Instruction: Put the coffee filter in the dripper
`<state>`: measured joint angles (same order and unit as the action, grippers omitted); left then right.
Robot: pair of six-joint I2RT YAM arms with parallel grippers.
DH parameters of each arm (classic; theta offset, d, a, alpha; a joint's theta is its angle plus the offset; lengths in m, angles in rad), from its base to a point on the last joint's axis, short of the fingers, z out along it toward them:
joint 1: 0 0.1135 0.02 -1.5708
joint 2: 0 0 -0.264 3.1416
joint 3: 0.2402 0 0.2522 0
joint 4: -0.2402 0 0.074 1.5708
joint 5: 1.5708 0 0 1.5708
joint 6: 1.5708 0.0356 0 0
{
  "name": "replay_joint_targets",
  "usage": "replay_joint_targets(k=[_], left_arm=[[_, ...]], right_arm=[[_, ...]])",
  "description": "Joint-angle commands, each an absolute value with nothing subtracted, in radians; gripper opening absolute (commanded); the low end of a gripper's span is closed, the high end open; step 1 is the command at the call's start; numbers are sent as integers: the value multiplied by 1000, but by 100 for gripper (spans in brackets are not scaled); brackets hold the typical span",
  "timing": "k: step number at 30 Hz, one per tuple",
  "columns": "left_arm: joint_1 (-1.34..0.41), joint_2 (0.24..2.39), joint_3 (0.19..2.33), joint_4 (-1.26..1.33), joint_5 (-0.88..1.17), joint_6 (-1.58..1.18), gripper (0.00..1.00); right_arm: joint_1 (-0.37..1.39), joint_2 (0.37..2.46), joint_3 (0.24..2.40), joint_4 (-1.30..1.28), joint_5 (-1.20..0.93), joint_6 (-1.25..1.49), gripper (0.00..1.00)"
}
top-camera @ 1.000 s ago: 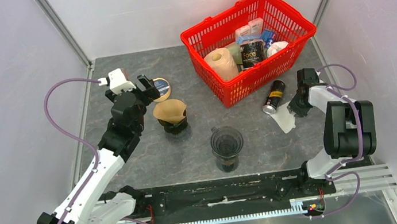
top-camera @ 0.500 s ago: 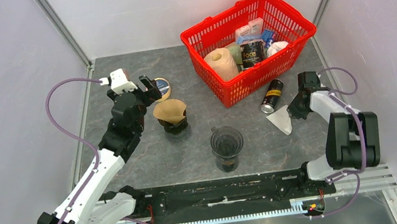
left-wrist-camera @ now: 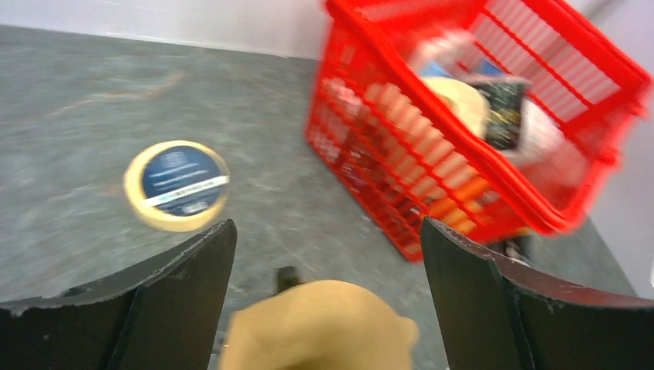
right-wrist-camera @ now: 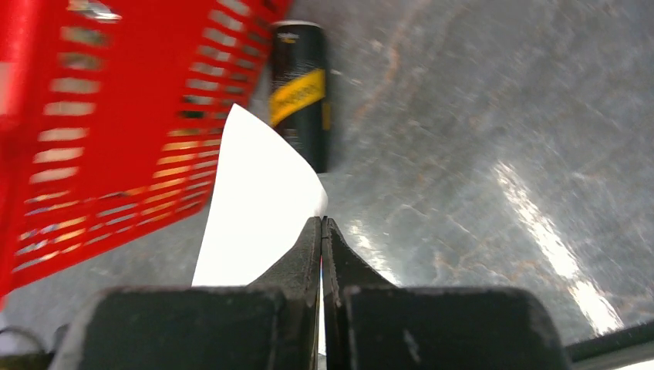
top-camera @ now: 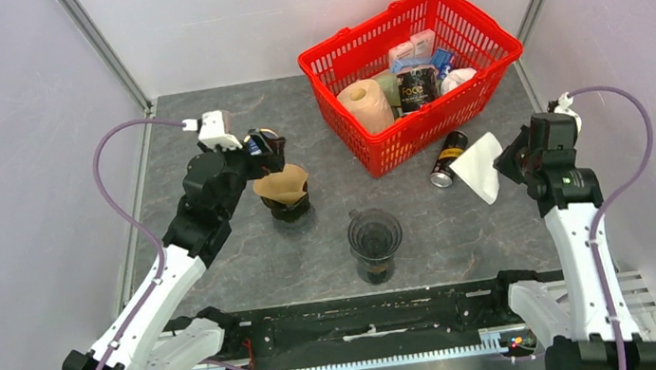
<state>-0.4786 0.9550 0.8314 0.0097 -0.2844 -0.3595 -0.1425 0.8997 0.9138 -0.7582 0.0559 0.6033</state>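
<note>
A white coffee filter (top-camera: 480, 167) hangs off the table, pinched at its edge by my shut right gripper (top-camera: 503, 162). In the right wrist view the filter (right-wrist-camera: 258, 200) fans out to the left of the closed fingertips of that gripper (right-wrist-camera: 321, 223). An empty dark dripper (top-camera: 375, 234) stands on a cup at the table's middle front. A second dripper (top-camera: 290, 209) at the left holds a brown filter (top-camera: 281, 183). My left gripper (top-camera: 263, 146) hovers open just behind it, and the brown filter (left-wrist-camera: 316, 327) shows low between its wide fingers (left-wrist-camera: 328, 225).
A red basket (top-camera: 478, 41) with a paper roll, a can and packets stands at the back right. A black and yellow can (top-camera: 451, 159) lies in front of it, close to the held filter. A round blue-topped tin (left-wrist-camera: 176, 185) lies behind the left dripper.
My right gripper shut on the white filter, lifted it off the table and swung up and to the right. The left gripper shifted right, closer over the brown filter.
</note>
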Motion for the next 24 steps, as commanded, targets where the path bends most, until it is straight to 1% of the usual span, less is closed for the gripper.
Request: replay_joint_targets(k=[1,3,5,9,13,17,21,22,24], left_arm=[[-476,998,934,19,240,-309,95],[-476,1039,989,22,421,-338,95],[-477,1081,1043,29,567,-366,95],[-510,1165,1120,65,682,-429,95],[-596,1234,1145,60,702,-402,95],[-627,1298,1181,6,672,-379,95],[-629,1320,1174,11,634,-394,95],[-629,1324,1170,18,629,-405,94],[-629,1336,1166,30,609,-425,89]], right_arm=[[-88,829,1028,-751,-44,551,0],[-25,835,1074,-741,-37,544,0],[85,862,1115,-721,-7,540,0],[302,956,1192,-684,155,534,0],[459,1041,1261,-626,293,541,0],[579,1105,1319,-571,326,529,0],[645,1118,1313,-495,335,528,0],[655,1118,1306,-471,337,529,0],[673,1119,1296,-436,338,528,0]])
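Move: The white filter is already pinched in the shut right fingers; its middle is about 46 cm right of the left hand, 7 cm back and 10 cm lower. The green dripper stands 3 cm back, 1 cm right and 21 cm below the left hand. From the right hand the open left gripper is some 50 cm left, 7 cm ahead and 10 cm higher, the clear dripper 28 cm left, 10 cm back and 12 cm lower, the black can 7 cm left, 10 cm ahead and 16 cm lower. Still pinching the white filter, the right hand carries it about 20 cm left and 12 cm up, slightly forward, towards the left gripper, swinging some 35 degrees counter-clockwise while its fingers tip up. The left hand sweeps 20 cm right and some 8 cm back to meet it, fingers wide open, turning about 60 degrees clockwise, rising about 5 cm and then sinking most of that again. ##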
